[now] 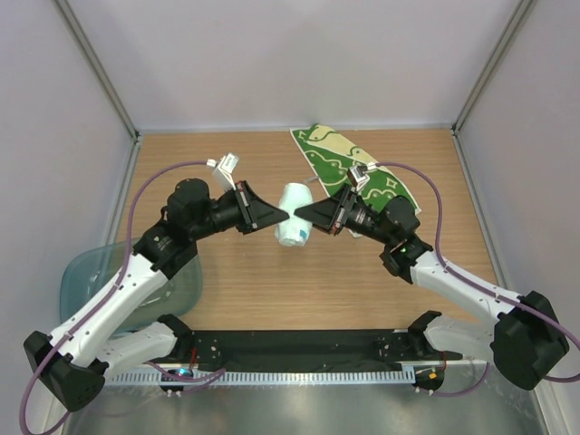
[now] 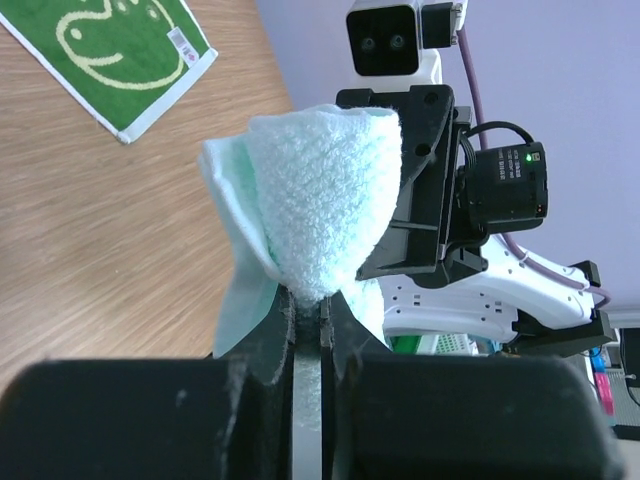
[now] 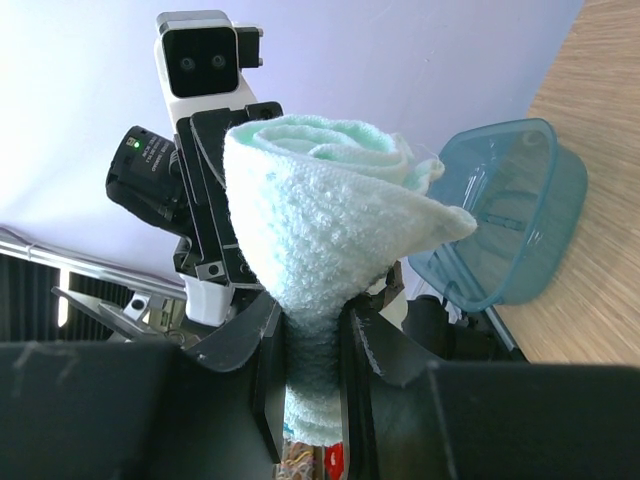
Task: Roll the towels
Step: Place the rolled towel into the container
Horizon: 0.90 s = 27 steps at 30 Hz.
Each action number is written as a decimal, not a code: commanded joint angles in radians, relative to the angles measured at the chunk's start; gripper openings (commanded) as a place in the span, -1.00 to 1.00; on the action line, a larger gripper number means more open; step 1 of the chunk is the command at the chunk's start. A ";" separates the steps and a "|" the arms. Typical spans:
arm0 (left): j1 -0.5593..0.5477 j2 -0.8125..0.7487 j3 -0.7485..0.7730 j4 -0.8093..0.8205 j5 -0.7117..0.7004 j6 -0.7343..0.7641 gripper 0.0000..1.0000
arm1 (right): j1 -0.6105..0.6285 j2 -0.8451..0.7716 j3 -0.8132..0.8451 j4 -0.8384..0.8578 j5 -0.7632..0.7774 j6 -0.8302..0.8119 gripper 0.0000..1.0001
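Observation:
The pale mint-blue towel (image 1: 294, 228) is a loose roll held above the middle of the table between both arms. My left gripper (image 1: 282, 216) comes in from the left and is shut on a thin edge of it (image 2: 320, 200); the jaws pinch the cloth at their tips (image 2: 308, 305). My right gripper (image 1: 302, 216) faces it from the right, shut around a thicker bunch of the same towel (image 3: 320, 220), which fills the gap between the fingers (image 3: 312, 335). The green towel with cream patches (image 1: 349, 163) lies flat at the back of the table (image 2: 120, 50).
A translucent teal-grey plastic bin (image 1: 86, 272) stands at the left near my left arm, also seen in the right wrist view (image 3: 510, 220). Grey walls with metal posts close in the table on three sides. Bare wood (image 1: 299, 290) lies under the held towel.

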<state>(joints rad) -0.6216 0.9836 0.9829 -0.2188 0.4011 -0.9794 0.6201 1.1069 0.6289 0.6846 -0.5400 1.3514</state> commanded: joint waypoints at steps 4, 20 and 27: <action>0.026 -0.005 0.008 -0.070 -0.018 0.031 -0.99 | 0.015 -0.028 0.061 0.193 -0.064 0.038 -0.59; 0.370 -0.154 0.189 -0.690 -0.093 0.386 -0.99 | 0.017 -0.036 0.204 -0.414 -0.014 -0.371 0.53; 0.439 -0.187 0.296 -1.005 -0.390 0.521 -0.99 | 0.018 -0.025 0.244 -0.574 -0.020 -0.463 0.53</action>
<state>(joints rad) -0.1944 0.8158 1.2270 -1.0286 0.1707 -0.5583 0.6331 1.1046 0.8196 0.1913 -0.5598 0.9707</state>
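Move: The rolled towel is already pinched between both hands, with its middle about 2 cm to the right hand's left and barely 1 cm to the left hand's right. The container it is bound for has its middle some 38 cm to the left hand's left, 8 cm back and 28 cm below, or roughly 41 cm left of the right hand. The green towel lies about 20 cm ahead of the left hand, 17 cm to its right and 32 cm lower. The rolled towel comes free of the right hand, whose fingers open wide while that hand bobs up nearly 3 cm, then sinks to about 3 cm below its start, tilting fingers down. The left hand keeps its pinch and sweeps it some 18 cm left towards the container, speeding up and sinking slightly, its fingers swinging counter-clockwise and dipping downward. ##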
